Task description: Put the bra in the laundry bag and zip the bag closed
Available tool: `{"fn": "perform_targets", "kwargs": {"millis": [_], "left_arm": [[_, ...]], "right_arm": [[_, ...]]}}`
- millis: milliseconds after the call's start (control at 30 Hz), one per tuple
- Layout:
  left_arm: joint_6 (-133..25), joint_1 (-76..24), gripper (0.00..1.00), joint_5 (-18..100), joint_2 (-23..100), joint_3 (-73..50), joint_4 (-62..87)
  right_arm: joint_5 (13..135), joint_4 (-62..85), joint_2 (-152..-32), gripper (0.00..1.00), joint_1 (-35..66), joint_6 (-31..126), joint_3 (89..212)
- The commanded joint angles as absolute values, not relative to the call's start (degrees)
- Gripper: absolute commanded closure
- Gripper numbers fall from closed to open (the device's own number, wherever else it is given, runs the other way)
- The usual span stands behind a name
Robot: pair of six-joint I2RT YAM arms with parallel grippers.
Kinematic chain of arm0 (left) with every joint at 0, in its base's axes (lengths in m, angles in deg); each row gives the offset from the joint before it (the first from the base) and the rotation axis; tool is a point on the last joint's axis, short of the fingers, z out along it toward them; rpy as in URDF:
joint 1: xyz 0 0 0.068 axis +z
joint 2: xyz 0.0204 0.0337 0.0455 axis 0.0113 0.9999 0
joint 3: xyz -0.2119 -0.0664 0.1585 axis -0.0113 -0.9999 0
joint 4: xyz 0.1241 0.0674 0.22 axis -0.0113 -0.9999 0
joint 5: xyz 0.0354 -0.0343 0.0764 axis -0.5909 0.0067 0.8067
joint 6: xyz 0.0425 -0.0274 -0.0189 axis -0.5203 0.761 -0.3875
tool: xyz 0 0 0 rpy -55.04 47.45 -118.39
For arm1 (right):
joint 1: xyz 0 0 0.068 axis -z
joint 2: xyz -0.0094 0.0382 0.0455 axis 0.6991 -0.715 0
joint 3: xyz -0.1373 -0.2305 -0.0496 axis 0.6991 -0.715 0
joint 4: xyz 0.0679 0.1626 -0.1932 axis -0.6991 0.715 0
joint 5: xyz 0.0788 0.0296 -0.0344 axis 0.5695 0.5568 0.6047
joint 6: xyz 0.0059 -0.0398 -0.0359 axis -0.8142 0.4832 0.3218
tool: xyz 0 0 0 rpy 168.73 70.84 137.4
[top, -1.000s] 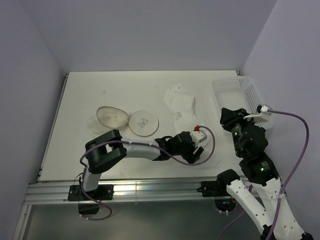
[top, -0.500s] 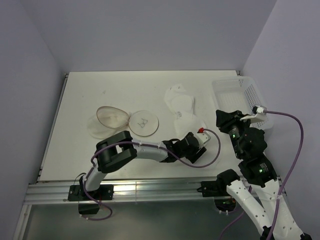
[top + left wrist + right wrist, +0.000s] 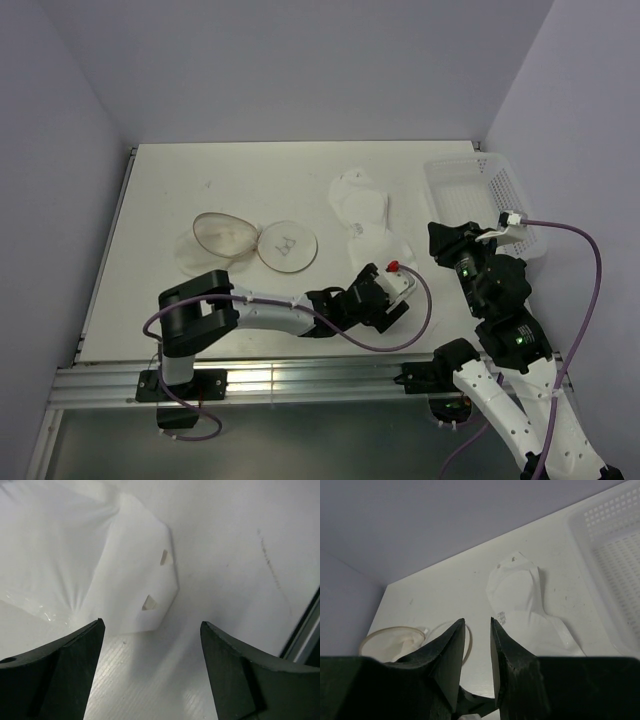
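Note:
The bra lies crumpled and white on the table, right of centre. Its near end lies just ahead of my left gripper, which hovers low over the table, wide open and empty. In the top view that left gripper is right below the bra's near end. The laundry bag lies open at the left, its round face with the bra symbol flat beside it. My right gripper hangs above the table near the bra, its jaws a narrow gap apart with nothing between them.
A white perforated plastic basket stands at the right edge, close to my right arm; it also shows in the right wrist view. The metal rail of the table's near edge runs just behind the left wrist.
The left arm's elbow swung back to the left while its gripper stayed by the bra's near end and opened wider. The right gripper crept slightly left.

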State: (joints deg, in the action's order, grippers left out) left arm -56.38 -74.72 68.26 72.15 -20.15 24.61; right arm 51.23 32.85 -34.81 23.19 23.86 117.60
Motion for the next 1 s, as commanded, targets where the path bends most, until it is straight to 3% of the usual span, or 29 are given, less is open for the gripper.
{"fn": "perform_targets", "kwargs": {"millis": [0,267,600,667,700,733,800,967], "left_arm": [[-58.2,-74.9,0.15,67.2,69.9,-19.4,27.4],[-60.4,-72.5,0.16,56.9,79.0,-12.6,21.6],[-61.8,-70.5,0.26,61.0,83.0,-9.9,22.8],[-62.4,-70.5,0.42,61.9,83.5,-9.7,23.0],[-62.8,-70.5,0.54,62.4,83.6,-9.8,23.3],[-62.8,-70.4,0.80,63.0,83.1,-10.1,23.5],[-62.6,-70.4,0.99,65.1,81.3,-12.0,24.4],[-60.4,-70.5,1.00,68.2,69.5,-17.1,24.6]], "right_arm": [[51.1,31.0,-34.9,0.66,23.2,25.1,117.4],[51.0,31.1,-34.6,0.66,23.3,25.5,117.6],[54.3,29.6,-34.0,0.67,23.2,24.4,116.4],[54.0,29.7,-34.3,0.67,23.2,24.4,116.3],[53.9,29.7,-34.3,0.67,23.3,24.5,116.6],[53.8,29.8,-34.2,0.67,23.2,24.4,116.8],[53.0,29.8,-33.8,0.67,23.3,24.4,117.0],[51.2,30.4,-33.7,0.67,23.3,24.6,117.9]]}}
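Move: The near corner of the bra lies about 3 cm ahead of my open left hand, 2 cm to its right and 4 cm below. From that hand the bra's middle is some 17 cm ahead and 3 cm left, the bear-print lid about 11 cm ahead and 25 cm left, the basket roughly 24 cm ahead and 28 cm right. From my right hand, that corner is level fore and aft, about 4 cm left and 28 cm down. I bob my left hand up a little, then sink it to the table, ending nearly 4 cm below where it began, and slide it about 3 cm forward over the bra's near corner. Low down there, I shut the wide-open fingers and pinch the fabric between the tips, then draw about 2 cm left with the hand just starting to lift. ##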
